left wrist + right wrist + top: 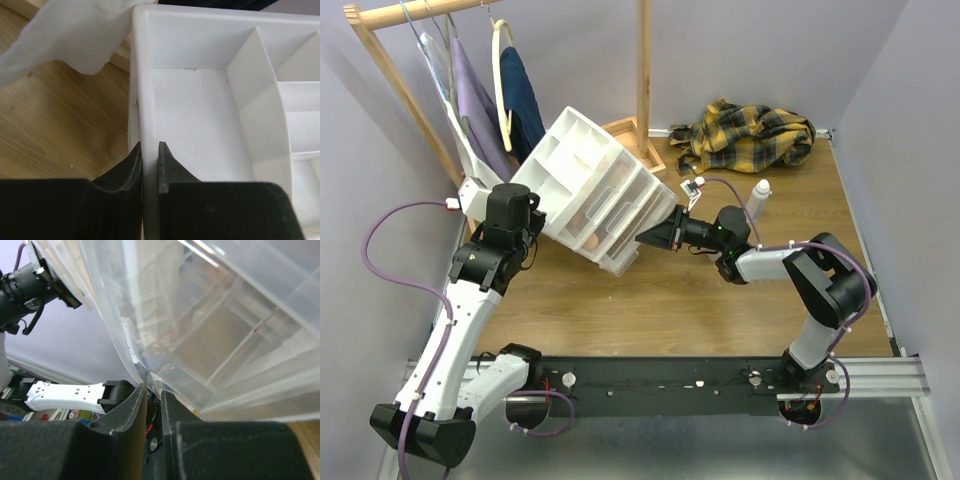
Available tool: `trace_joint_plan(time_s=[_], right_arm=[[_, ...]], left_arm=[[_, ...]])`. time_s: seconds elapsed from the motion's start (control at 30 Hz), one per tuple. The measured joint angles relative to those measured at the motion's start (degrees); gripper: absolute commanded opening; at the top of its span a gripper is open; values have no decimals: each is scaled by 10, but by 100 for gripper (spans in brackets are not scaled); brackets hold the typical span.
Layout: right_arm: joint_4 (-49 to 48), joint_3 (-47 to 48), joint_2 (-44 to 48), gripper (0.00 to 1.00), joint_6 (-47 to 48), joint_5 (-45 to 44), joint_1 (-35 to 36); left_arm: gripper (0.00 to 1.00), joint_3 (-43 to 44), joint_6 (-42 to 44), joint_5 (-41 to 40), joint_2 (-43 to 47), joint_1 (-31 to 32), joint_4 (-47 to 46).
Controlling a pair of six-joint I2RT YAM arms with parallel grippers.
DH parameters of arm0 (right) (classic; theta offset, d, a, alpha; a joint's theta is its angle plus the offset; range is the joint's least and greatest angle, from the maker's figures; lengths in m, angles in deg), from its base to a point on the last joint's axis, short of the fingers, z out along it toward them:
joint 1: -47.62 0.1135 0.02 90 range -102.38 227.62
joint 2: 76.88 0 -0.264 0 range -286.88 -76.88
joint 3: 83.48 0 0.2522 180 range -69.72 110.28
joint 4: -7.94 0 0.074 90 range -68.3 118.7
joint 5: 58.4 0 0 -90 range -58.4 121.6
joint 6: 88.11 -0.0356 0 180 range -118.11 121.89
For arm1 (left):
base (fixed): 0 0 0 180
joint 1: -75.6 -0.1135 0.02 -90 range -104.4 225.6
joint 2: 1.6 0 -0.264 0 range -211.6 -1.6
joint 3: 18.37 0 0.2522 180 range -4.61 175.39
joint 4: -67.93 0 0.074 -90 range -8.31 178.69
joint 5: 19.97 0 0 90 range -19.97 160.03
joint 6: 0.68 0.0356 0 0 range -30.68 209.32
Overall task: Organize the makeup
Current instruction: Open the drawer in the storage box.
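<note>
The white plastic drawer unit (585, 185) is tilted, its top tray facing up and left. My left gripper (528, 215) is shut on the tray's rim (145, 90); the fingers (167, 162) pinch the white wall from both sides. My right gripper (645, 238) is shut on the lip of a translucent drawer (210, 340) at the unit's lower right corner. One white capped bottle (761, 192) stands on the wooden table right of the unit. Something peach (590, 238) shows faintly inside a drawer. The dark sticks are out of view.
A yellow plaid cloth (750, 135) lies at the back right. A wooden clothes rack (643, 70) with hanging garments (480, 100) stands behind the unit. A white garment (65, 35) hangs close to the tray's corner. Purple walls close in both sides.
</note>
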Motion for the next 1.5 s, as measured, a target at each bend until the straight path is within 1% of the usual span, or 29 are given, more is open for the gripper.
trace_joint_plan(time_s=[0.17, 0.4, 0.5, 0.57, 0.7, 0.87, 0.97, 1.0, 1.03, 1.07, 1.1, 1.17, 1.2, 1.27, 1.3, 1.37, 1.4, 1.5], right_arm=[[-14, -14, 14, 24, -9, 11, 0], [-9, -48, 62, 28, -7, 17, 1], [1, -64, 75, 30, -2, 26, 3], [0, -75, 80, 30, 4, 32, 8], [-3, -83, 75, 30, 11, 32, 13], [-35, -82, 27, 31, 9, 36, 16], [-18, -78, 22, 31, 39, 63, 23], [5, -66, 24, 33, 67, 81, 26], [15, -58, 25, 35, 74, 87, 28], [36, -45, 29, 38, 99, 99, 30], [50, -35, 32, 44, 116, 106, 32], [70, -22, 37, 50, 140, 114, 36], [77, -18, 37, 56, 150, 114, 39], [92, -17, 34, 65, 161, 114, 49], [97, -17, 28, 73, 165, 114, 56], [107, -13, 14, 81, 169, 113, 70], [111, -12, 8, 89, 170, 113, 73], [120, -9, -11, 98, 166, 107, 83]], left_arm=[[0, 0, 29, -27, 0, 0, -10], [0, -3, 53, -32, 0, 0, -21], [0, -11, 72, -37, 0, 1, -31], [0, -17, 102, -45, -1, 2, -40], [0, -25, 156, -71, -3, 8, -39], [0, -29, 200, -90, -5, 15, -48], [0, -34, 222, -95, -5, 22, -61], [0, -38, 226, -97, -4, 24, -68], [0, -44, 233, -99, -3, 28, -78], [0, -50, 239, -101, -1, 32, -90], [0, -56, 242, -102, 0, 35, -99], [0, -63, 243, -102, 3, 39, -112], [0, -64, 241, -102, 3, 39, -115], [0, -64, 229, -102, 3, 39, -115], [0, -64, 223, -102, 3, 39, -114], [0, -59, 201, -102, 2, 39, -103], [0, -56, 195, -101, 1, 39, -98], [0, -40, 168, -93, -2, 39, -70]])
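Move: The bottom drawer of the tilted storage box is at the right hand's nearly shut fingertips, with the middle of its front some 2 cm to the left and 1 cm farther out; the box's middle is about 11 cm left and 8 cm ahead. A white bottle stands roughly 22 cm right, 9 cm ahead and well below. From the left hand, still on the box's rim, that drawer front lies about 19 cm right, 4 cm back and 8 cm lower. The right hand, its fingers at first still nearly shut on the bottom drawer's edge, draws back about 5 cm towards the base, then goes on back and down below the box's front, swinging some 20 degrees counter-clockwise, its fingers opening wide and clear of the drawer. The left hand keeps its pinch on the storage box's rim and rolls about 20 degrees, its left side rising, while it drifts a centimetre or so left and down. ##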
